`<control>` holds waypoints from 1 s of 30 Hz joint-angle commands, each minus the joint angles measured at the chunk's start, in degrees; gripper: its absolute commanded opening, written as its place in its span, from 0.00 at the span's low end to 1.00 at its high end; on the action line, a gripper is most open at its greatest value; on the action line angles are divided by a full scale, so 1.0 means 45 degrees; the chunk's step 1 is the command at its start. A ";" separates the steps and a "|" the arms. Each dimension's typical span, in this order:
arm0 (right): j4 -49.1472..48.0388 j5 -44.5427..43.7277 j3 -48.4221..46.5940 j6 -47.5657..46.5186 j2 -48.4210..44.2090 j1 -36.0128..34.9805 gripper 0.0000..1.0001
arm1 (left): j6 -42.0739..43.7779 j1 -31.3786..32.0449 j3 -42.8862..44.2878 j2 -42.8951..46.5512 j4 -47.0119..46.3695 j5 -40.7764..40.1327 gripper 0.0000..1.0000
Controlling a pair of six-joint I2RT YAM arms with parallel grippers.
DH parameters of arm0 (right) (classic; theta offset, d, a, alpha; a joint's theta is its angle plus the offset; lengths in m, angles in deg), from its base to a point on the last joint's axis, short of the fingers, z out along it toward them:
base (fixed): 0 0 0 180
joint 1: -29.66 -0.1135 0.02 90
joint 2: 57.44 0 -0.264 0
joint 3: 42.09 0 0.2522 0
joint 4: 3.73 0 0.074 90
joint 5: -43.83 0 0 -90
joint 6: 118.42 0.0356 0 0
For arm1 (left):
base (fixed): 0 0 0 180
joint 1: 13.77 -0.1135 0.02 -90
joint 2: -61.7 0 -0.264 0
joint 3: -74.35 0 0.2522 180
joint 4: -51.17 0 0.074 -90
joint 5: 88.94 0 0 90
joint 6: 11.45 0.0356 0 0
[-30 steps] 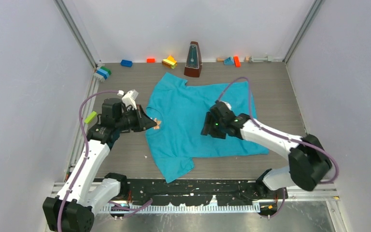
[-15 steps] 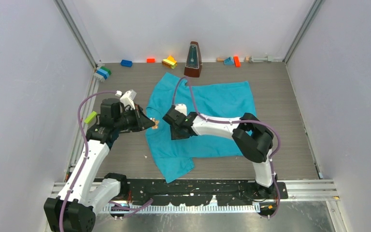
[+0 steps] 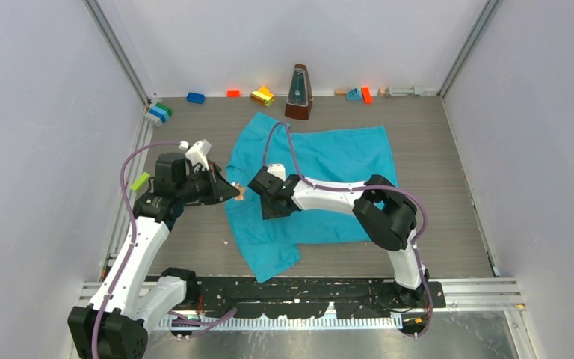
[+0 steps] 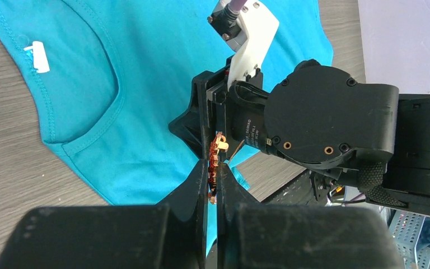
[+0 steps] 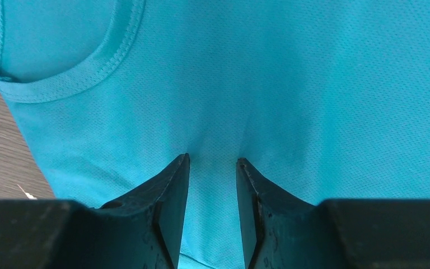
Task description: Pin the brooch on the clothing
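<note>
The teal-blue T-shirt, the clothing, lies flat on the table, its neckline and white label towards the left arm. My left gripper hovers at the shirt's left edge, shut on the small copper-coloured brooch, which stands edge-on between the fingertips. Right beside it my right gripper points down onto the shirt just below the neckline. Its jaws stand a finger-width apart, and the fingertips press into slightly puckered cloth. From the left wrist view, the right gripper's black body sits directly behind the brooch.
A wooden metronome stands at the back, just beyond the shirt. Coloured blocks line the back wall and the left corner. A green block lies by the left arm. Walls close in both sides.
The right arm swung left across the shirt from its middle to just beside the left gripper, and its jaws narrowed. The left gripper has barely moved and keeps hold of the brooch.
</note>
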 commanded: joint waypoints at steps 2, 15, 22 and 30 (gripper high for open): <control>-0.0033 -0.0153 -0.0565 0.0008 0.0510 -0.0148 0.39 | 0.0294 -0.0114 -0.0049 0.0228 -0.0009 0.0240 0.00; -0.0259 0.0188 -0.0288 0.0209 0.0528 -0.0149 0.06 | -0.0208 -0.0114 -0.0329 0.0318 -0.0121 -0.0131 0.00; -0.1052 0.0277 0.0403 0.0541 0.0033 -0.0149 0.01 | -0.2283 0.0153 -0.2812 0.1104 -0.2376 -0.0857 0.00; -0.2679 0.0398 0.1534 0.0829 -0.0755 -0.0149 0.00 | -0.2209 0.1729 -0.4481 0.1362 -0.4264 -0.3784 0.00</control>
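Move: The patch of clothing I go for lies right between my open right fingertips, at most 1 cm below them. From my left hand, which holds the brooch, that patch is about 3 cm ahead, 6 cm to the right and some 17 cm below. From my right hand, the collar opening lies about 5 cm ahead and 8 cm left, and the sleeve about 12 cm back and 1 cm right, both at cloth level. I shut my right fingers on the clothing, pinching up a fold almost in place, then keep it gripped while the hand edges about 1 cm left and tilts slightly. Only once that pinch is nearly made does my left hand sink about 9 cm towards the fold, drawing back a little and turning some 10 degrees counter-clockwise, with the brooch still clamped in its closed fingers. ##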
